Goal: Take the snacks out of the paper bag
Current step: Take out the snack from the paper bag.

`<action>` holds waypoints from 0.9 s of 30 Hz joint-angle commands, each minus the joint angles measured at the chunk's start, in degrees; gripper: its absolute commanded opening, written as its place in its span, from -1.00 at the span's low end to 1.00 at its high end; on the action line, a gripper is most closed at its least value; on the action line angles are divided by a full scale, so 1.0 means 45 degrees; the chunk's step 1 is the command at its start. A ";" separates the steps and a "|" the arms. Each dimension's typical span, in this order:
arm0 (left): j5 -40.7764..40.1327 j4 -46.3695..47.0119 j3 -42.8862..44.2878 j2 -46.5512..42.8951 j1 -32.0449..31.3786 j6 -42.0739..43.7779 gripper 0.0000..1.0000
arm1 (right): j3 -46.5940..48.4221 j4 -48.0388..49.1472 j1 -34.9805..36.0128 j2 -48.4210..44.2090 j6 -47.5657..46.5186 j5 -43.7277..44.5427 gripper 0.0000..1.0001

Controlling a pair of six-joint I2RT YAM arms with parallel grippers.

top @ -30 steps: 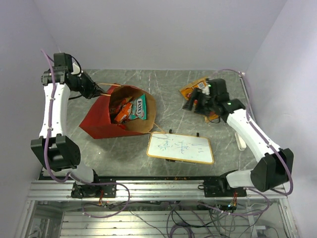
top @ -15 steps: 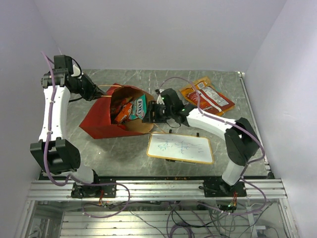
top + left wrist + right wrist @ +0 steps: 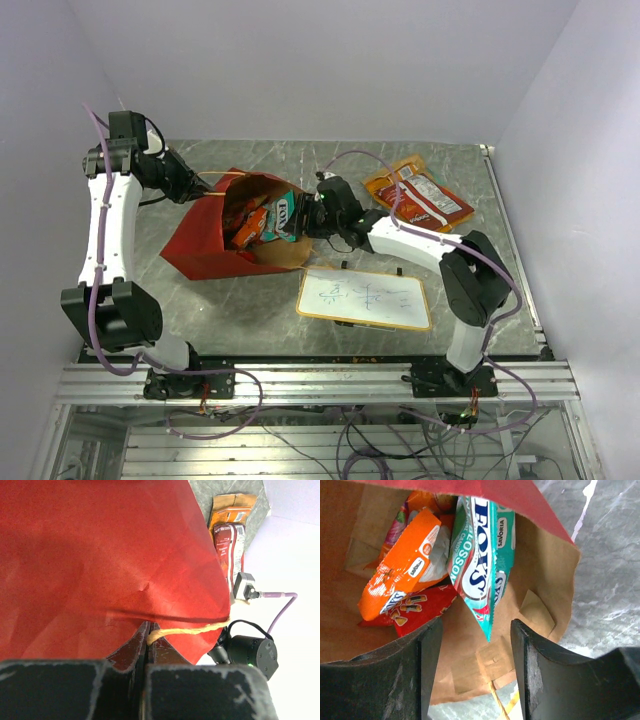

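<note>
The red paper bag (image 3: 200,240) lies on its side with its brown mouth facing right. Inside are snacks: a teal packet (image 3: 286,214), an orange one (image 3: 402,572) and a red one (image 3: 417,607). An orange-tan chip bag (image 3: 395,180) lies on the table at the back right, with a dark red packet (image 3: 432,200) on it. My left gripper (image 3: 203,186) is shut on the bag's string handle (image 3: 190,629) at the bag's upper rim. My right gripper (image 3: 476,630) is open at the bag's mouth. The teal packet's (image 3: 480,565) lower corner hangs just ahead of its fingertips, touching neither.
A tan-framed whiteboard (image 3: 365,298) lies flat in front of the bag's mouth, just below my right forearm. The table's back and right edges run close to the walls.
My right arm has swung left from the chip bag at the back right to the paper bag's mouth, its jaws narrowing a little. The left gripper and the bag have stayed put.
</note>
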 commanded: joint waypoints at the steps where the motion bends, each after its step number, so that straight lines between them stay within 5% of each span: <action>1: -0.0103 -0.0060 0.0074 -0.0547 -0.0076 0.0145 -0.86 | 0.0454 0.0491 -0.0047 0.0518 0.0332 0.0787 0.14; 15: -0.0375 -0.0510 0.0021 -0.0633 -0.0066 0.0429 -0.86 | 0.1226 0.1561 -0.0040 0.1847 0.0665 0.1066 0.09; 27: -0.0613 -0.0492 0.0310 -0.0509 -0.0076 0.0314 -0.86 | 0.2451 0.1654 0.0031 0.3006 0.0512 0.0377 -0.48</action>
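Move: The teal snack in the bag's mouth lies from the right hand about 4 cm ahead, 5 cm left and 4 cm down. The orange snack is level ahead with that hand, some 12 cm to its left and 5 cm lower; the whiteboard is about 14 cm back, 16 cm right and 11 cm down. From the left hand, the teal snack is roughly 3 cm ahead, 13 cm right and 19 cm lower. Right hand reaches about 5 cm forward, also left and down, fingers closing partway around the teal snack's end. ##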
